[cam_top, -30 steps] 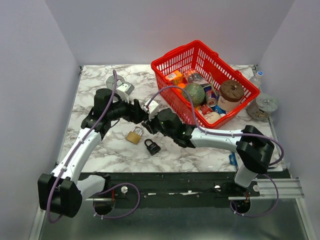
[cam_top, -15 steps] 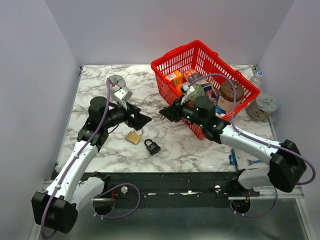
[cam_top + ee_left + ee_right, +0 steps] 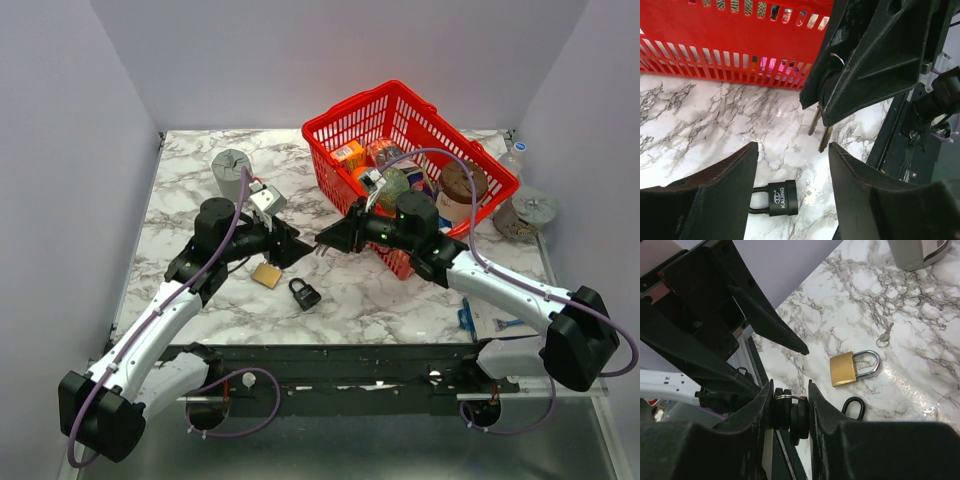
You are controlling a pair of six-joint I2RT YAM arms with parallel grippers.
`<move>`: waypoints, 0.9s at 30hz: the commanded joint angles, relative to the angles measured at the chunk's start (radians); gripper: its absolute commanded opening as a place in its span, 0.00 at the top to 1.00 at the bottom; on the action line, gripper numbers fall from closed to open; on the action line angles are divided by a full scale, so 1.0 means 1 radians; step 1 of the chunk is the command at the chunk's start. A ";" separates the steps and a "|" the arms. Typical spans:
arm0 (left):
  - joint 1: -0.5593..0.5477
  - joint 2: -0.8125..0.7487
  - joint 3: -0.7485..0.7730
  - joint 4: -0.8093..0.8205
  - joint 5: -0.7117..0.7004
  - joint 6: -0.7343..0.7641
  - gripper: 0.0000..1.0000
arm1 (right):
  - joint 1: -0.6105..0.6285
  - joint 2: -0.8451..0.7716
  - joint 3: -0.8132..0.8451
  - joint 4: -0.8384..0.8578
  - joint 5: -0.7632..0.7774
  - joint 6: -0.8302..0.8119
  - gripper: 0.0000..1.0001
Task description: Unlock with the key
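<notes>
My right gripper [image 3: 324,243] [image 3: 790,386] is shut on the key [image 3: 791,412], pinching the black heads of a small bunch on a ring. Two silver blades [image 3: 825,139] stick out past its tips above the marble. My left gripper [image 3: 298,248] [image 3: 792,150] is open and faces those blades from close by, with nothing between its fingers. The black padlock [image 3: 304,293] [image 3: 781,198] lies flat on the table below the left jaws. A brass padlock [image 3: 266,274] [image 3: 845,369] lies just left of it.
A red basket [image 3: 400,92] [image 3: 715,30] full of groceries stands behind the right arm. A grey cup [image 3: 229,166] sits at the back left. A loose small silver key [image 3: 885,336] lies by the brass padlock's shackle. Jars stand at the right edge [image 3: 528,210].
My left gripper has swung right and forward until its tips nearly meet the right gripper's, and its jaws have narrowed a little. The right gripper has stayed shut on the key and moved up and across.
</notes>
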 commanded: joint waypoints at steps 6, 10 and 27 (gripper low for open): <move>-0.024 0.022 0.020 -0.022 0.006 0.039 0.39 | 0.001 0.012 0.033 -0.018 -0.081 0.041 0.99; -0.028 0.027 0.019 -0.020 0.016 0.039 0.39 | 0.001 0.023 0.037 -0.018 -0.087 0.047 0.99; -0.048 0.075 0.034 -0.040 0.040 0.038 0.80 | 0.001 0.054 0.044 -0.014 -0.101 0.054 0.99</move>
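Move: The keys that the right hand already holds stick out of its fingers, their blades about 3 cm to the left hand's right, 1 cm nearer the base and 1 cm lower. From the right hand point these blades are some 2 cm back, 1 cm left and 2 cm below. The black padlock lies on the table about 5 cm back from the left hand, 2 cm left and 14 cm below; the brass padlock lies 10 cm left of it and 1 cm back. The left fingers close to under half their opening about the free key blades below the right fingertips; a firm pinch can't be made out yet. For this the left hand sinks about 2 cm and slides nearly as far right and back, turning slightly clockwise at the end. The right hand keeps its hold on the key heads and eases down 1.5 cm, drifting a little left towards it. ##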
